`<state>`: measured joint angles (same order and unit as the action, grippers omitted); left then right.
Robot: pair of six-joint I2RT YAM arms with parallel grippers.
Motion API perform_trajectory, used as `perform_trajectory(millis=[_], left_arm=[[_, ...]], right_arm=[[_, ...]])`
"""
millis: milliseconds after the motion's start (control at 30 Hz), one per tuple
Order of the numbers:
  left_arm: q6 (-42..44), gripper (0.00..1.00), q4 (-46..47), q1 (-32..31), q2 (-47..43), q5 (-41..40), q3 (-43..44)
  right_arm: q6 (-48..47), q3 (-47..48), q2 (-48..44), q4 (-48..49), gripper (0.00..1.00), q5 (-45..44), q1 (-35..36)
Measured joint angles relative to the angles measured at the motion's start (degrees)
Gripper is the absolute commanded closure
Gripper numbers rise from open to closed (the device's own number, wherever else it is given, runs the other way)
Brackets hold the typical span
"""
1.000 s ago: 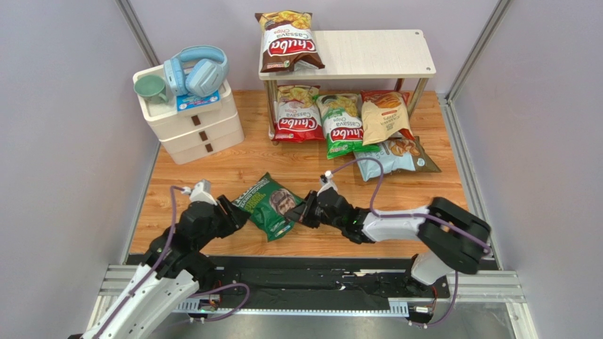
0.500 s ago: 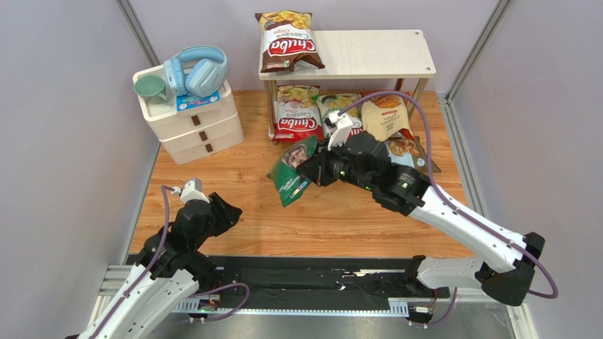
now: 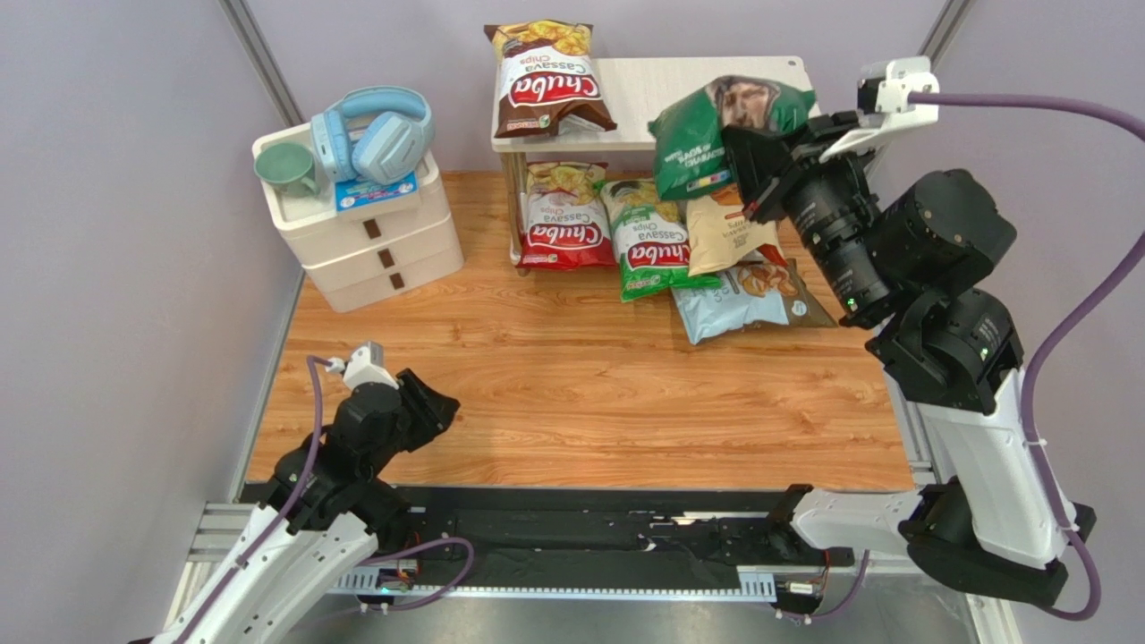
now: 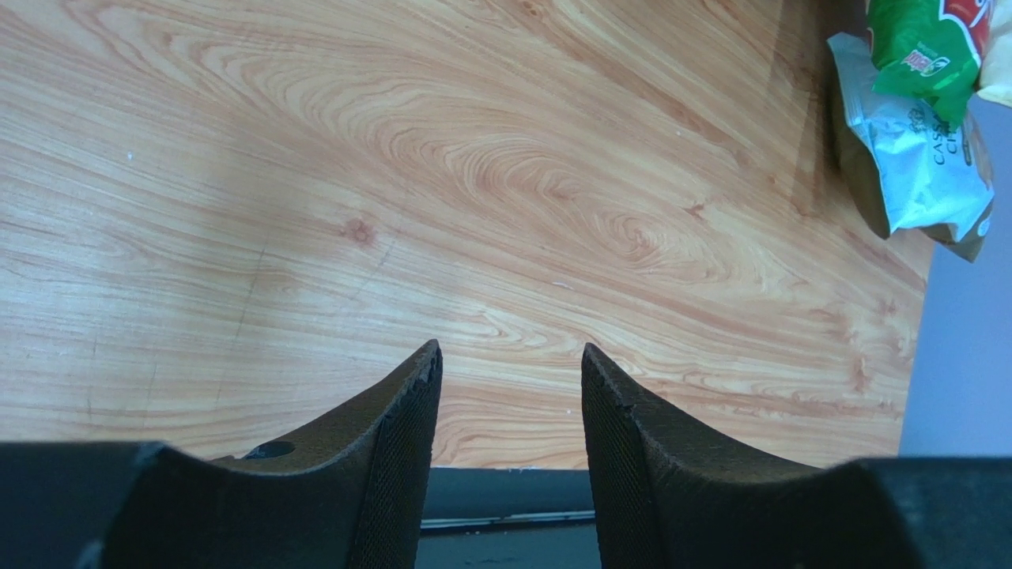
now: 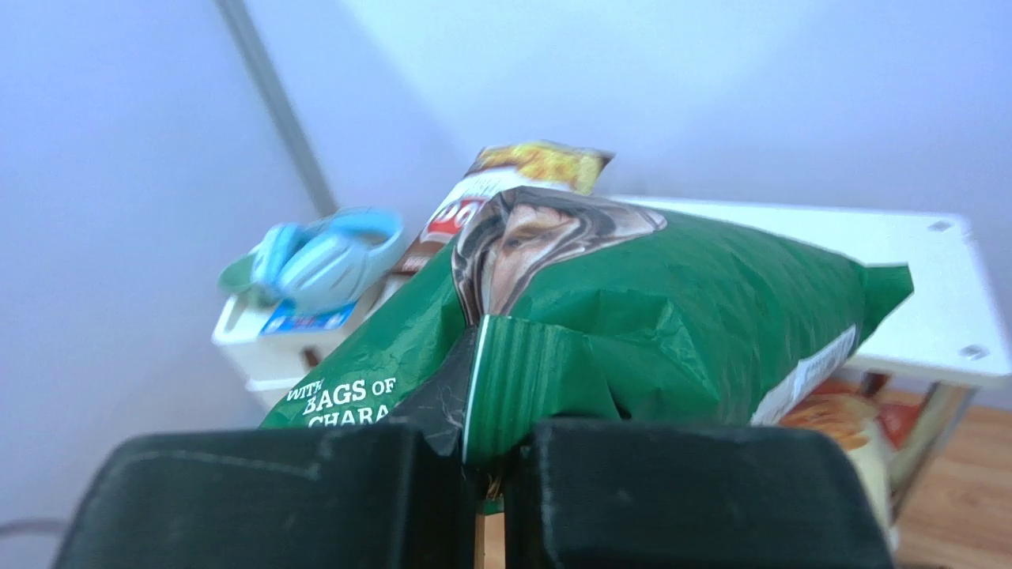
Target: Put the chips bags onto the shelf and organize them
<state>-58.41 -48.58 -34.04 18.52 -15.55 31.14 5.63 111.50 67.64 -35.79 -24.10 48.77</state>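
Observation:
My right gripper (image 3: pixel 755 158) is shut on the edge of the dark green bag with a man's face (image 3: pixel 719 128) and holds it in the air over the right half of the shelf's top board (image 3: pixel 659 94); the bag fills the right wrist view (image 5: pixel 665 308). A brown Chuba bag (image 3: pixel 544 78) lies on the top board's left end. Red (image 3: pixel 565 215), green (image 3: pixel 648 239) and cream-orange (image 3: pixel 726 222) bags sit on or in front of the lower tier. A light blue bag (image 3: pixel 746 298) lies on the floor in front. My left gripper (image 3: pixel 437 403) is open and empty over bare floor.
A white three-drawer unit (image 3: pixel 363 222) stands at the back left with blue headphones (image 3: pixel 376 134) and a green cup (image 3: pixel 286 168) on it. Grey walls close in both sides. The light blue bag also shows in the left wrist view (image 4: pixel 915 154).
My right arm has lifted the dark green bag from mid-floor height up and back to the right, over the shelf's top board. The left arm has stayed nearly still.

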Motion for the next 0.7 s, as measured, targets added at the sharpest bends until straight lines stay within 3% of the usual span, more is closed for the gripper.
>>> perform_trajectory(millis=[200,367,700], left_arm=[[0.0,0.48,0.1,0.0,0.0,0.2,-0.9],[0.0,0.49,0.4,0.0,0.0,0.5,-2.2],[0.2,0.49,0.4,0.0,0.0,0.2,-3.0]], right_arm=[[-1.6,6.6,8.3,4.6,1.0,4.6,-14.2],[3.8,7.5,18.0,9.1,1.0,15.1,-26.8],[16.9,2.1,30.3,24.9,1.0,33.9,-34.5]])
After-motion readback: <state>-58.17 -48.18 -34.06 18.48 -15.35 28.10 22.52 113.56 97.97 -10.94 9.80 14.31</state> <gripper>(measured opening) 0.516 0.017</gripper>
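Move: Ahead of the right hand, which already holds the dark green bag, the free shelf-top space lies about 27 cm out, some 2 cm left and 15 cm down. The brown bag stands roughly 27 cm ahead of this hand, 23 cm left and 13 cm lower; the beige bag below is 18 cm ahead, 8 cm right and 48 cm down. From the left hand, that space is about 35 cm ahead, 34 cm right and 27 cm up. Carrying the dark green bag in its shut fingers, the right hand sweeps about 25 cm forward over the shelf's front edge, rising slightly, then sinking about 10 cm towards the free space beside the brown bag. It swings about 10 degrees clockwise and back, ending with its left side raised some 10 degrees and its fingertips dipped slightly. The idle left hand sinks 2 cm. ##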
